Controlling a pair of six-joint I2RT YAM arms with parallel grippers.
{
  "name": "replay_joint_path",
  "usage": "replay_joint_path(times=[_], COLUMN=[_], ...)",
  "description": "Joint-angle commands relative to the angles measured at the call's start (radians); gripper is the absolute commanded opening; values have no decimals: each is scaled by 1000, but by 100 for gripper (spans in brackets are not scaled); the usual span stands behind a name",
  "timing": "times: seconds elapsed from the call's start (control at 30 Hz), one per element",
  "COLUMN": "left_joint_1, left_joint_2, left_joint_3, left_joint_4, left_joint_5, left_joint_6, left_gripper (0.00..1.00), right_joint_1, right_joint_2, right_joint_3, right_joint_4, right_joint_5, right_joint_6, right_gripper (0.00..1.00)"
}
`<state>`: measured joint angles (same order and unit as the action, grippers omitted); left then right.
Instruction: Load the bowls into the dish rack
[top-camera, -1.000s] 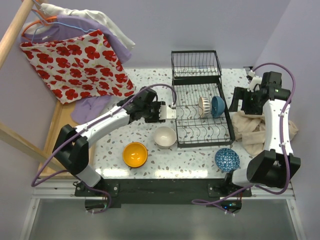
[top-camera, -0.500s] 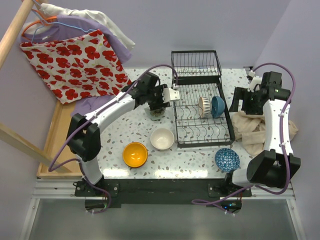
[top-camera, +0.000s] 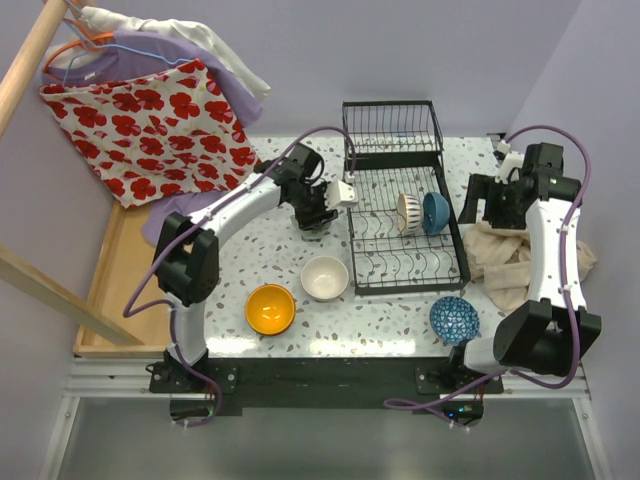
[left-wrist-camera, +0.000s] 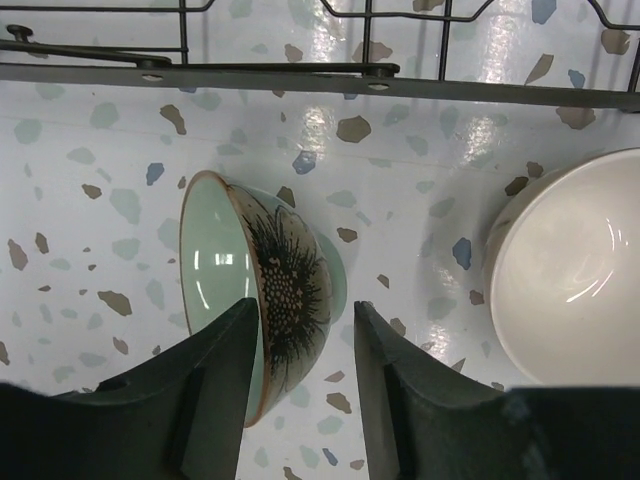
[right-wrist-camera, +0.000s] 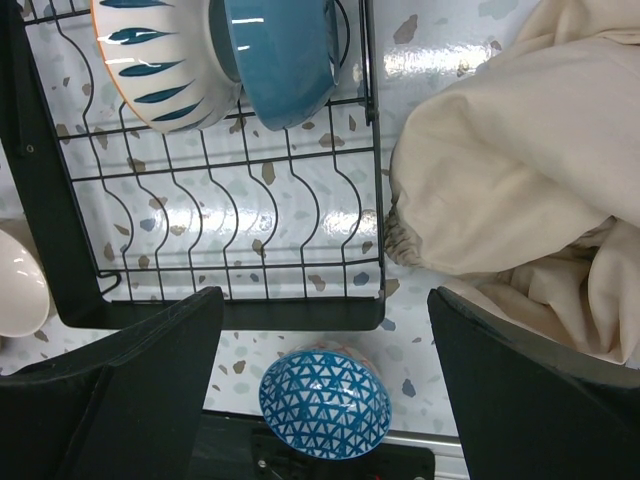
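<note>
A pale green bowl with a dark brown pattern (left-wrist-camera: 260, 300) sits tilted on the table left of the dish rack (top-camera: 458, 235), its opening turned left in the left wrist view. My left gripper (top-camera: 322, 213) (left-wrist-camera: 305, 315) hangs over it, open. One finger is over the bowl's inside and the other stands off its outer wall with a gap. A cream bowl (top-camera: 325, 278) (left-wrist-camera: 570, 270), an orange bowl (top-camera: 270, 309) and a blue-white patterned bowl (top-camera: 454, 319) (right-wrist-camera: 325, 403) rest on the table. A white leaf-patterned bowl (top-camera: 408, 212) and a plain blue bowl (top-camera: 435, 212) stand in the rack. My right gripper (top-camera: 482, 202) (right-wrist-camera: 325, 300) is wide open, holding nothing.
A crumpled cream cloth (top-camera: 510, 255) lies right of the rack under the right arm. The rack's taller wire basket (top-camera: 392, 128) is at the back. A wooden tray (top-camera: 105, 290) lies along the left edge. Clothes on hangers (top-camera: 160, 120) hang at the back left.
My left gripper has turned and come down a little over the green bowl. The right arm has not moved.
</note>
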<state>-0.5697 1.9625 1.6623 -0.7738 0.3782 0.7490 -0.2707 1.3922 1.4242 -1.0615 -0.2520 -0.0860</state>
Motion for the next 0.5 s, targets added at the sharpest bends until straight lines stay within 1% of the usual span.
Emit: replay_joint_path(times=[0.0,0.13,0.27,0.33,0.37,0.43,0.47], left_joint_1=[5,5,4,4,4,5,5], left_joint_2=[19,24,44,45,47,47,47], left_joint_3=[22,17,33,37,40,43,44], left_joint_4=[-54,-47,-61,-67,-68,-76,-81], left_joint_5=[14,11,7,5,2,1,1], left_joint_6=[-4,-25,-33,-36,-34,-37,-33], left_gripper=[43,39,19,14,8,5,1], right_joint_1=[-5,-4,-4,-5,-4,-4,-4], right_joint_2=[2,-1,-9,-18,-19,-27,-33], right_joint_3=[12,9,4,-1,-2,-8,-11], right_joint_4=[24,23,23,21,21,21,20], right_joint_5=[0,-4,-6,-6,-6,-7,-7], right_joint_6=[-1,0,0,0,2,2,2], right_gripper=[88,87,87,88,88,87,88])
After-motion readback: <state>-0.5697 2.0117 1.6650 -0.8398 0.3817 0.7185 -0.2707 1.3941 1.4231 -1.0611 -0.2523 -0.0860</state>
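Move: The green bowl stands tipped on its side, its mouth facing forward, about 2 cm ahead of the left hand's point and 4 cm below it, with no clear sideways offset. The cream bowl sits some 13 cm back and 2 cm to the right; the rack's left rail runs about 8 cm to the right, level with the hand. From the right hand the green bowl lies roughly 36 cm left and 5 cm ahead, well below. The green bowl's near wall gets pinched at the rim: the half-open left fingers close almost shut on it, the forward finger inside the bowl and the other outside. Meanwhile the left hand sinks about 2.5 cm and eases back some 1.5 cm towards the cream bowl, its wrist tilting only slightly. ##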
